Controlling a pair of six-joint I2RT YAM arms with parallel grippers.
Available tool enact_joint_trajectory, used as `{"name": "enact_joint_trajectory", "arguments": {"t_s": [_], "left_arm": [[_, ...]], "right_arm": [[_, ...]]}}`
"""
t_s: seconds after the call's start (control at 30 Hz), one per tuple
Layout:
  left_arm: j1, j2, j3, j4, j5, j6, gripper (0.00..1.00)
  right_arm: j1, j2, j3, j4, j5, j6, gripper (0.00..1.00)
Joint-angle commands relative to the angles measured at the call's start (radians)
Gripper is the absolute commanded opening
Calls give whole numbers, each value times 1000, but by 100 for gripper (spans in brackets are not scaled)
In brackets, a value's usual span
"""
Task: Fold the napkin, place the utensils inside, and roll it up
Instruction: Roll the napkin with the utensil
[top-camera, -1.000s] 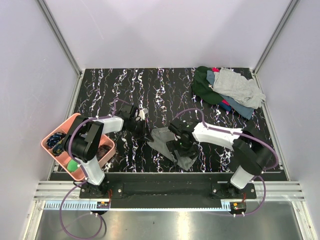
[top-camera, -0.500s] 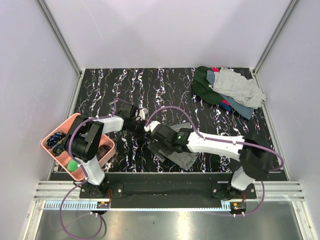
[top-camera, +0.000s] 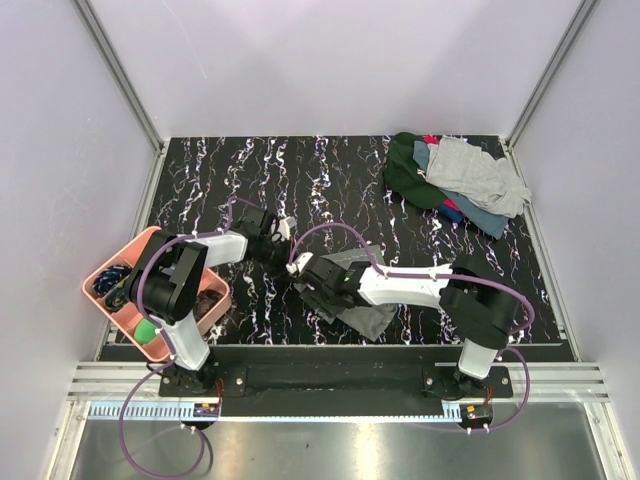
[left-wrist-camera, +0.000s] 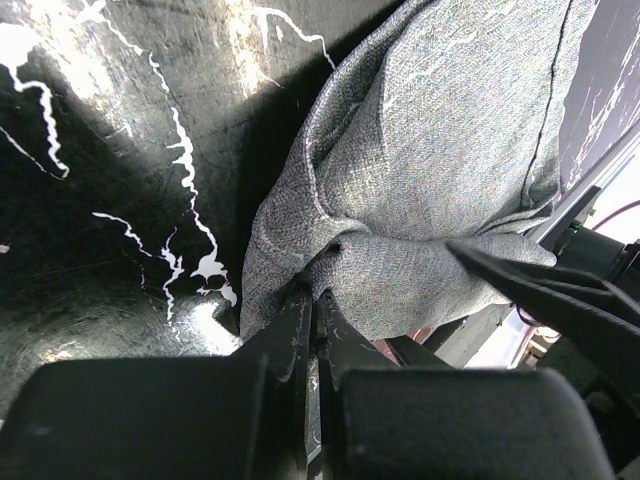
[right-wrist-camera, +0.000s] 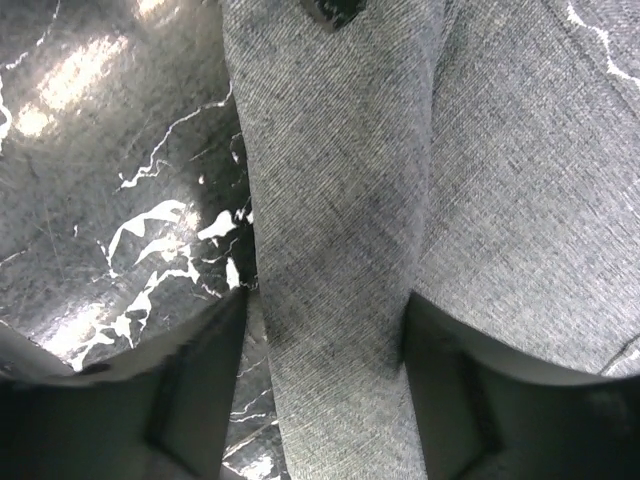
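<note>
The grey napkin lies bunched on the black marbled table in front of the arms. My left gripper is shut on a puckered corner of the napkin at its left end. My right gripper is low over the cloth just beside the left one. It is open, and its jaws straddle a raised fold of the napkin. One of its fingers sits at the fold's left edge over the table, the other against the cloth. The utensils are out of view.
A pink basket with dark items and a green ball stands at the table's left edge beside the left arm. A heap of green, grey and blue cloths lies at the back right.
The right arm has swung left across the napkin until its gripper sits next to the left gripper, and its jaws have narrowed around a fold. The left arm has stayed still.
</note>
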Motion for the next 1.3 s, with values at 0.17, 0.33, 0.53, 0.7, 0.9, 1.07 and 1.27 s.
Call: {"name": "enact_joint_trajectory", "arguments": {"t_s": [0.17,0.33,0.53,0.7,0.9,1.07,1.27], "left_arm": [[-3,-65,2,-45,-102,16,21],[14,-177,-17,-31,-154,-5,50],[45,-304,-103,1,-215,-12,54],[48,-372,-168,67,-209,-18,55],[48,-381,-208,92,-209,-21,67],[47,-351,-226,119,-151,-21,68],[45,-341,-264,168,-91,-30,68]], "right_arm": [[-68,26,-59,68,-214,50,51],[-113,-2,-144,166,-365,66,45],[-176,-35,-219,287,-596,79,42],[-216,-17,-245,341,-761,79,40],[-291,38,-239,387,-949,111,38],[-341,95,-222,390,-1074,119,38],[-395,168,-191,390,-1166,120,37]]}}
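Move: The napkin roll's middle lies between the right hand's open fingers, at about its hand point; the roll's left end is some 5 cm farther out and 8 cm to the left of that hand, its near end about 6 cm back and 7 cm to the right, the napkin's flat part about 4 cm ahead and 7 cm to the right. The left hand's shut fingers are at the roll's left end, about 1 cm above its middle. The right hand narrows its grip until it pinches the roll's middle and tips over by some 55 degrees, its back going forward and right over the napkin's flat part, fingertips swinging to point back and left as it draws the roll about 4 cm back and slightly left. The left hand opens and comes off the roll's end, rising about 4 cm while going left, then comes back and partly down, fingers open. ##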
